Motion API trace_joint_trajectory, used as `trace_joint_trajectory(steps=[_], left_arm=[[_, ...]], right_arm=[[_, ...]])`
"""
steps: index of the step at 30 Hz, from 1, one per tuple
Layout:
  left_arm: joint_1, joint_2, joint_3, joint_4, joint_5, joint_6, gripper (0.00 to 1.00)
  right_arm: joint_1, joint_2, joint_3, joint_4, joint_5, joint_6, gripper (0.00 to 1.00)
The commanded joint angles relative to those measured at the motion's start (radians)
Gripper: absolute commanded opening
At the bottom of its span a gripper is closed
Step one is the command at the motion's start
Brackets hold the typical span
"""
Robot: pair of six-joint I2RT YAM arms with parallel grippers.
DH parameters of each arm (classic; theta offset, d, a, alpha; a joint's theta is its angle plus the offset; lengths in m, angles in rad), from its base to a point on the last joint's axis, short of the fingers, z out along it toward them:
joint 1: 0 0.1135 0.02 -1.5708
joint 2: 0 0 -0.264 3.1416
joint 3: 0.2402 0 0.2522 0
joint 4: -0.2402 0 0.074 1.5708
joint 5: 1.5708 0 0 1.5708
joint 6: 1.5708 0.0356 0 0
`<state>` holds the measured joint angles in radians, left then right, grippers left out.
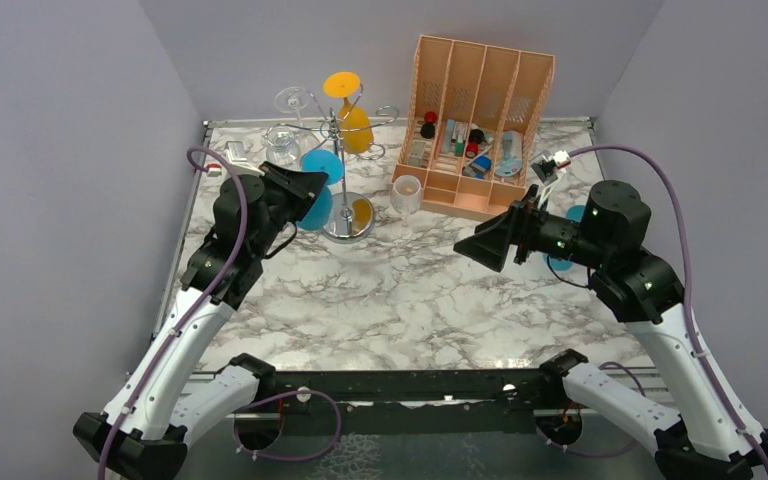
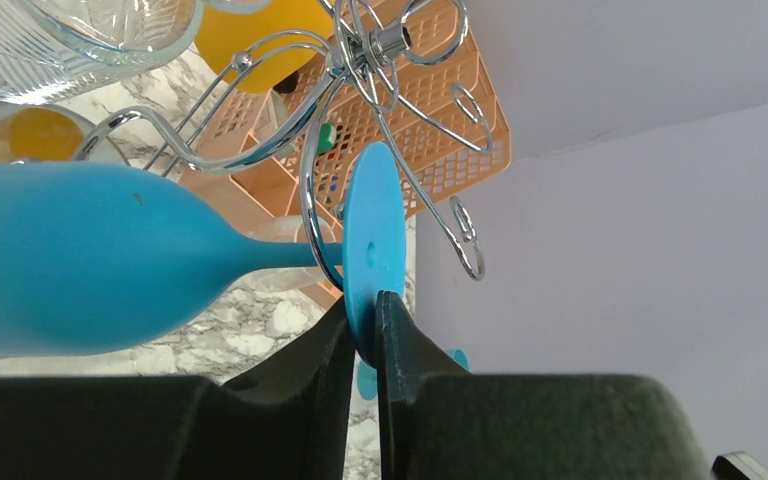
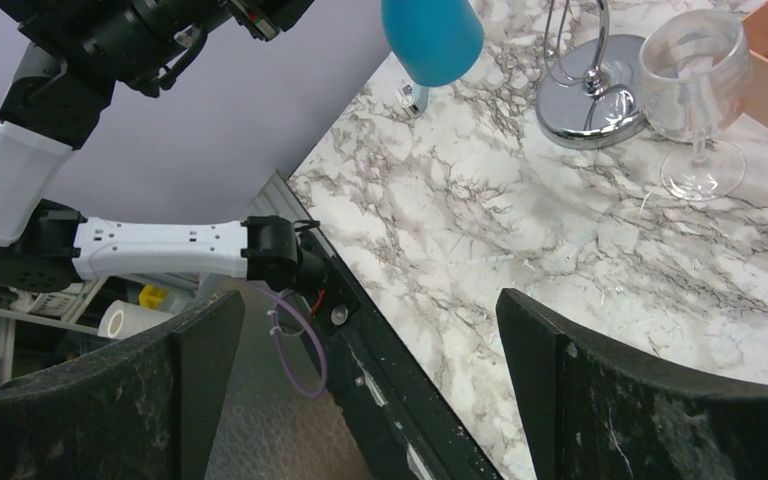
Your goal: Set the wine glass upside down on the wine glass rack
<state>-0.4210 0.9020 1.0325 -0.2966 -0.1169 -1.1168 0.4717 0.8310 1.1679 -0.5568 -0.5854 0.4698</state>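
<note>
The blue wine glass (image 2: 80,255) hangs upside down, its stem in a curled arm of the silver wine glass rack (image 2: 360,60), bowl low (image 1: 315,212) and foot disc (image 2: 375,235) on top. My left gripper (image 2: 362,300) straddles the disc's lower rim; the disc sits askew between the fingers, which stand slightly parted. In the top view that gripper (image 1: 310,188) is right against the rack (image 1: 343,130). My right gripper (image 1: 470,248) hovers wide open over mid-table with nothing in it, and its own view shows the table's near edge between its jaws (image 3: 370,310).
An orange glass (image 1: 352,120) and a clear glass (image 1: 285,142) also hang on the rack. A clear wine glass (image 3: 695,75) stands upright by the rack's disc base (image 3: 585,95). The orange slotted organiser (image 1: 480,100) is at the back right. Another blue glass (image 1: 560,262) sits behind my right arm.
</note>
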Motion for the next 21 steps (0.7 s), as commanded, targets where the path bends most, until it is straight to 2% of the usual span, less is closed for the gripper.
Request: trace_joint_trajectory(steps=[1, 12, 21], left_arm=[[0.001, -0.013, -0.007, 0.038, 0.035, 0.001, 0.21], [0.0, -0.051, -0.019, 0.03, 0.008, 0.061, 0.36], [0.0, -0.139, 0.0, -0.02, -0.062, 0.212, 0.49]], right_arm=[[0.005, 0.001, -0.017, 0.03, 0.028, -0.011, 1.0], [0.005, 0.016, -0.045, 0.021, 0.059, -0.028, 1.0], [0.005, 0.096, -0.019, 0.027, 0.076, 0.0, 1.0]])
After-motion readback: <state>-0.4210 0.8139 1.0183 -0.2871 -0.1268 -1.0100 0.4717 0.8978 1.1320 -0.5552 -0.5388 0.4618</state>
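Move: The hanging blue wine glass is right at the left hand: its foot disc sits between the fingertips, and its middle is about 3 cm ahead and 8 cm below. The rack's hub is some 10 cm ahead and 2 cm right at fingertip height, with the yellow glass 8 cm beyond the hub and 1 cm farther right. From the right hand, that blue glass lies about 16 cm ahead, 27 cm left and 9 cm lower, while the standing clear glass is some 24 cm ahead, 12 cm left and 28 cm down. The left hand stays in place beside the hook while its fingers go on opening from nearly shut to almost half wide, then draws off the blue foot disc, up and back by about 2 cm each and slightly left, its fingertips tipping up a little. Meanwhile the right hand, empty and wide open, sinks about 3 cm and reaches some 2 cm forward at growing speed, towards the standing clear glass, touching nothing. ##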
